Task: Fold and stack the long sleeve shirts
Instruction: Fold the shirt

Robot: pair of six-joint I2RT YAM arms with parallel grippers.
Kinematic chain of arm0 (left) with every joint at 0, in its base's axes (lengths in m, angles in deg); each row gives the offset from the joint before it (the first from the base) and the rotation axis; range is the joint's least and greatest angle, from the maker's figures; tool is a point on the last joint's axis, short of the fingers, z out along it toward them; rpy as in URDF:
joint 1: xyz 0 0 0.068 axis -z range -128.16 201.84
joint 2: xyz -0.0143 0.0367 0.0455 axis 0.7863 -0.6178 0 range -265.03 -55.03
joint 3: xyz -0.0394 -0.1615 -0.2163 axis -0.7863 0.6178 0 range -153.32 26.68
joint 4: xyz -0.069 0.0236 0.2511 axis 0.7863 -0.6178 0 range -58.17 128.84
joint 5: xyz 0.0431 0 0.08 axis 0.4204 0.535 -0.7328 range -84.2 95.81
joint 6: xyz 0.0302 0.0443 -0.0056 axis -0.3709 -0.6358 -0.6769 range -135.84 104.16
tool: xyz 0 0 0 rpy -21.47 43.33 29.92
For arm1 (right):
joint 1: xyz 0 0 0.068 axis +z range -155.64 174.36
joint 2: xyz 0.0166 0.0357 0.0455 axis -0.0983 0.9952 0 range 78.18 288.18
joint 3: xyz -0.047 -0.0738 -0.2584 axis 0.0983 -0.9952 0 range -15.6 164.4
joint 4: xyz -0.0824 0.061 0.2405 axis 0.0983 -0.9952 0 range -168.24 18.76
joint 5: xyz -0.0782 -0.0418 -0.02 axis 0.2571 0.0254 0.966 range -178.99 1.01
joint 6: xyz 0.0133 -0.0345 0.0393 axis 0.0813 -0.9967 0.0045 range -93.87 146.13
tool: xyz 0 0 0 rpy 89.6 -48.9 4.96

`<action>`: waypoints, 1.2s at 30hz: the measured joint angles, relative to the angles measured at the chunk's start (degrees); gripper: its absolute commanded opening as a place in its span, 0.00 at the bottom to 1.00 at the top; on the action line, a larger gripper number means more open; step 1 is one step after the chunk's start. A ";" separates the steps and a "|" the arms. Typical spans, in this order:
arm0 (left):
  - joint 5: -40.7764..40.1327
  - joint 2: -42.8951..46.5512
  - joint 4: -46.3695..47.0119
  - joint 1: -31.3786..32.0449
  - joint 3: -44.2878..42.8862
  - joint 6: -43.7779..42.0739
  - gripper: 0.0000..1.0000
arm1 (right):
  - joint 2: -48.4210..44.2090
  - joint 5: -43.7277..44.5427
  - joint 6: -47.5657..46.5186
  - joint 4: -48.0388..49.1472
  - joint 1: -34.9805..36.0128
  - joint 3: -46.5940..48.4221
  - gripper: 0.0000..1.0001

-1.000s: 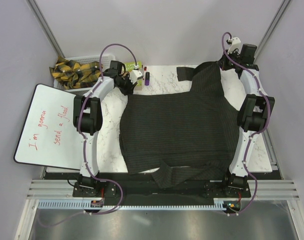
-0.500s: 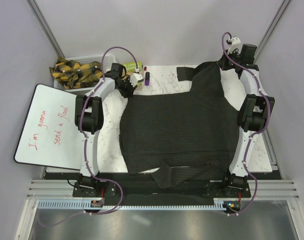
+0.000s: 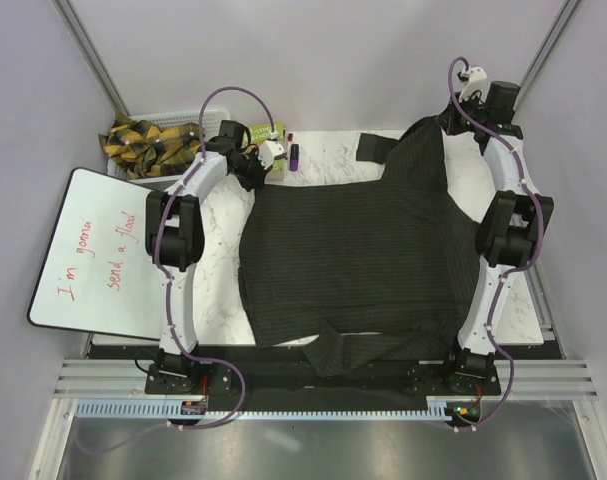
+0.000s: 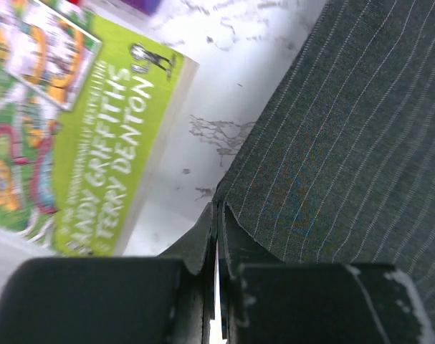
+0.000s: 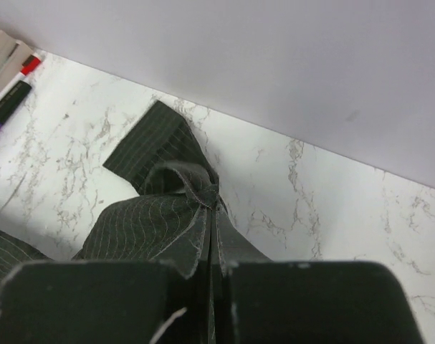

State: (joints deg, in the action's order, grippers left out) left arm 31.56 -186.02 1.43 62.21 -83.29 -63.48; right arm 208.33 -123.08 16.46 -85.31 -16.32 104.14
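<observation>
One black long sleeve shirt (image 3: 353, 255) with fine stripes lies spread across the marble table (image 3: 218, 280). One sleeve (image 3: 355, 350) hangs over the near edge, and the other sleeve (image 3: 375, 147) points to the far side. My left gripper (image 3: 255, 178) is shut on the shirt's far left corner (image 4: 231, 204), low over the table. My right gripper (image 3: 446, 125) is shut on bunched cloth (image 5: 203, 190) at the far right and holds that part raised, so the shirt (image 5: 145, 229) drapes down from it.
A green book (image 3: 262, 135) lies at the far edge next to my left gripper and also shows in the left wrist view (image 4: 95, 136). Markers (image 3: 293, 152) lie beside it. A basket (image 3: 153, 140) of yellow-black cloth stands far left. A whiteboard (image 3: 93, 255) hangs off the left edge.
My right gripper has moved a little farther back and higher, pulling the far right part of the shirt up with it. The left gripper has barely shifted.
</observation>
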 measured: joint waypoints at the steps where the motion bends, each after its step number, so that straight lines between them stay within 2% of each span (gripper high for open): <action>1: -0.04 0.72 -0.07 0.00 0.00 -0.02 0.02 | -0.68 -0.13 0.09 -0.07 -0.09 -0.04 0.00; 8: -0.09 6.38 0.04 0.11 0.24 -0.28 0.02 | -7.96 -1.62 0.20 -0.13 -1.57 -1.33 0.00; 12: 0.07 9.64 0.24 0.26 3.37 -0.85 0.02 | -11.19 -2.58 -0.72 -0.70 -2.78 -3.87 0.00; 23: 0.46 19.43 -0.07 0.79 16.44 -2.62 0.02 | -22.03 -4.61 -6.88 -6.75 -4.55 -20.57 0.00; 36: 0.24 23.02 0.17 3.54 23.45 -2.67 0.02 | -35.74 -3.15 -16.28 -14.75 -4.55 -32.83 0.00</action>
State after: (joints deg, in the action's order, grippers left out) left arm 31.80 -163.01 1.60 65.75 -59.84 -66.14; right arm 172.59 -126.22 0.18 -100.06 -20.86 71.31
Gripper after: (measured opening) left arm 0.022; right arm 0.007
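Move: Each hand already pinches the shirt's far edge, the left about 2 cm above the table and the right some 15 cm up. From the left hand, the middle of the spread shirt lies about 23 cm back and 32 cm right; the book is about 11 cm ahead and 1 cm right, the purple marker 9 cm ahead and 12 cm right. From the right hand, the shirt's middle is roughly 39 cm back and 22 cm left, and the loose cuff 3 cm back and 15 cm left, down on the table. Both hands keep their pinch and first lift the far edge together, the left about 7 cm and the right about 8 cm, before drawing it back towards the robot over the spread shirt. The left goes back some 10 cm away from the book, dipping slightly late on, while the right pulls back faster, about 18 cm in all, sinking some 4 cm from its peak as its left side rolls down around 10 degrees and the loose cuff trails behind. ##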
